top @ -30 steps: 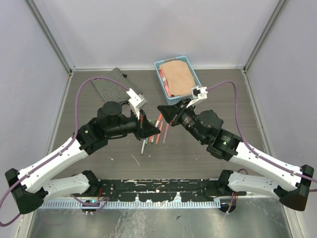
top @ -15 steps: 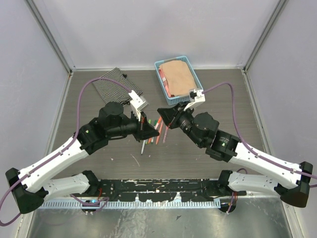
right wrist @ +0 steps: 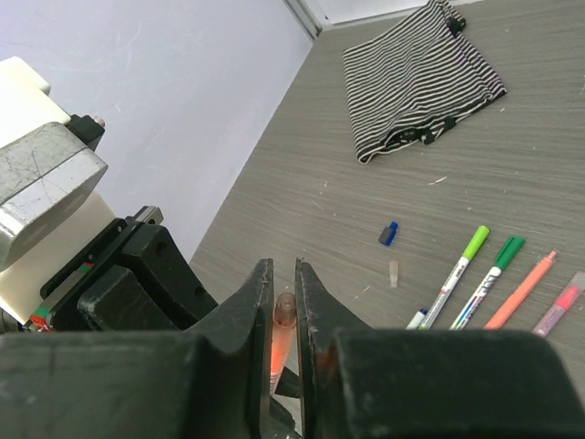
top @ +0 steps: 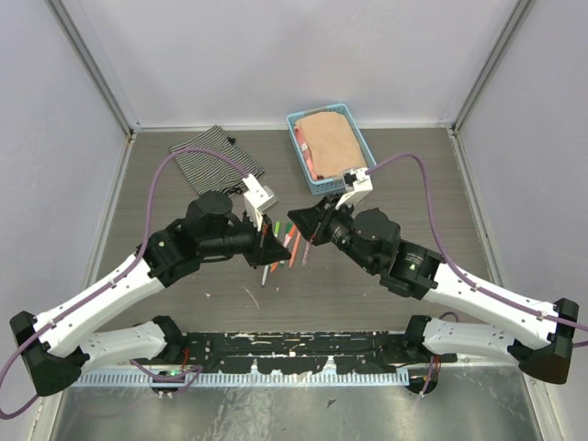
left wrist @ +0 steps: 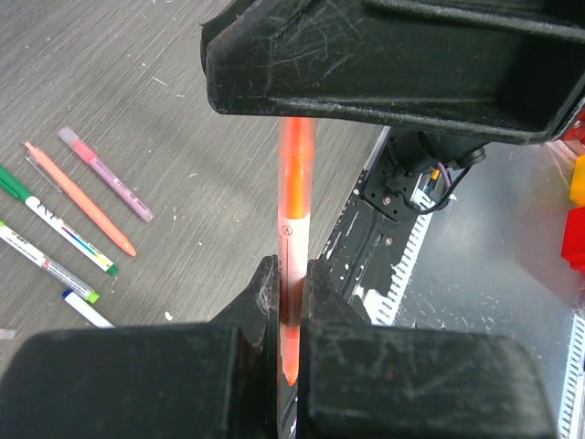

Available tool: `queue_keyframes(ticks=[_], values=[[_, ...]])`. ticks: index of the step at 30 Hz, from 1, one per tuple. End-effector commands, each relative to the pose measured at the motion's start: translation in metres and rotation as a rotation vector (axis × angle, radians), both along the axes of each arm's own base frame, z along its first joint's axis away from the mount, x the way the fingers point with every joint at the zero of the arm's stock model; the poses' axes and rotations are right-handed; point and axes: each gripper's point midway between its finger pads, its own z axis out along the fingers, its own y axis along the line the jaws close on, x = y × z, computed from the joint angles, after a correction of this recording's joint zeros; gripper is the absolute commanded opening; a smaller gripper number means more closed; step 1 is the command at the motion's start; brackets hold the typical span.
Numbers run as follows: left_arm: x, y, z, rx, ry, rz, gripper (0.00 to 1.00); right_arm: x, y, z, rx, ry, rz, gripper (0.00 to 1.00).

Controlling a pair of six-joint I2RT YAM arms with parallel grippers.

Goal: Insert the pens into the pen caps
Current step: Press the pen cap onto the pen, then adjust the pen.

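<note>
My left gripper [left wrist: 291, 274] is shut on an orange pen [left wrist: 297, 183]. The pen runs up from the jaws, and its far end is hidden behind the black body of my right gripper [left wrist: 393, 64]. My right gripper [right wrist: 284, 270] is shut on a short translucent orange pen cap [right wrist: 285, 315]. I cannot tell whether the pen's end sits inside it. In the top view the two grippers [top: 268, 241] [top: 296, 222] meet above several loose pens [top: 292, 250] on the table. A blue cap [right wrist: 389, 233] and a clear cap [right wrist: 394, 273] lie on the table.
On the table lie a light-green-capped pen [right wrist: 462, 265], a dark-green-capped pen [right wrist: 494, 274], an orange pen [right wrist: 523, 288] and a pink pen [right wrist: 559, 302]. A striped cloth [top: 216, 161] lies at the back left. A blue basket [top: 331, 185] holding tan fabric stands at the back.
My right gripper has come a little nearer and lower. The left gripper has drawn back a little. Both stay shut on what they hold.
</note>
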Motion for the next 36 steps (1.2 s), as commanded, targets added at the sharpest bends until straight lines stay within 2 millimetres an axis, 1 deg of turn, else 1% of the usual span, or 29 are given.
queue_keyframes(ticks=[1, 4, 8, 9, 10, 11, 13, 14, 16, 18, 20, 23, 25, 27, 29, 31, 33, 36], values=[[0.035, -0.004, 0.161, -0.409, -0.385, 0.121, 0.00, -0.081, -0.004, -0.119, -0.399, 0.283, 0.333, 0.00], [0.035, -0.003, 0.161, -0.411, -0.387, 0.124, 0.00, -0.082, -0.006, -0.117, -0.394, 0.283, 0.330, 0.00], [0.035, -0.005, 0.163, -0.415, -0.386, 0.119, 0.00, -0.082, -0.007, -0.121, -0.394, 0.290, 0.324, 0.00], [0.035, -0.006, 0.161, -0.412, -0.383, 0.115, 0.00, -0.080, -0.007, -0.120, -0.391, 0.285, 0.317, 0.00], [0.035, -0.006, 0.159, -0.408, -0.379, 0.114, 0.00, -0.078, -0.007, -0.114, -0.382, 0.271, 0.309, 0.01], [0.035, -0.006, 0.158, -0.407, -0.379, 0.113, 0.00, -0.074, -0.007, -0.107, -0.372, 0.253, 0.292, 0.04], [0.034, -0.006, 0.153, -0.397, -0.368, 0.109, 0.00, -0.064, -0.010, -0.083, -0.341, 0.196, 0.245, 0.11], [0.033, -0.006, 0.149, -0.390, -0.362, 0.104, 0.00, -0.059, -0.012, -0.071, -0.327, 0.166, 0.220, 0.16], [0.031, -0.006, 0.138, -0.371, -0.344, 0.095, 0.00, -0.044, -0.018, -0.043, -0.298, 0.100, 0.137, 0.24], [0.030, -0.006, 0.127, -0.354, -0.323, 0.091, 0.00, -0.030, -0.026, -0.014, -0.261, 0.030, 0.057, 0.32], [0.029, -0.006, 0.116, -0.338, -0.299, 0.091, 0.00, -0.020, -0.032, 0.017, -0.207, -0.033, -0.004, 0.39], [0.026, -0.004, 0.097, -0.311, -0.256, 0.091, 0.00, -0.013, -0.046, 0.064, -0.110, -0.128, -0.076, 0.48], [0.024, -0.002, 0.085, -0.301, -0.228, 0.099, 0.00, -0.013, -0.057, 0.089, -0.036, -0.180, -0.104, 0.51], [0.022, 0.001, 0.076, -0.292, -0.208, 0.108, 0.00, -0.016, -0.067, 0.103, 0.011, -0.218, -0.115, 0.52], [0.020, 0.005, 0.070, -0.288, -0.199, 0.116, 0.00, -0.017, -0.075, 0.106, 0.019, -0.233, -0.127, 0.53], [0.019, 0.008, 0.064, -0.281, -0.193, 0.121, 0.00, -0.018, -0.078, 0.098, 0.003, -0.230, -0.132, 0.53], [0.018, 0.010, 0.061, -0.281, -0.193, 0.126, 0.00, -0.020, -0.074, 0.089, 0.001, -0.217, -0.112, 0.54], [0.017, 0.010, 0.058, -0.281, -0.194, 0.126, 0.00, -0.024, -0.061, 0.079, 0.023, -0.204, -0.057, 0.54]])
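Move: The cap, already on the orange pen in the left fingers, lies about 7 cm above the left hand, 4 ahead and 1 to its right. The pen's middle is some 4 cm below the right hand, 2 back and 1 left. On the table 18 cm below the left hand, the coral pen lies 14 cm straight ahead, the green pen 3 cm left of it, the pink pen 4 cm right of it. Right fingers release the cap, retreating some 12 cm up and right; the left lifts the pen 5 cm. ##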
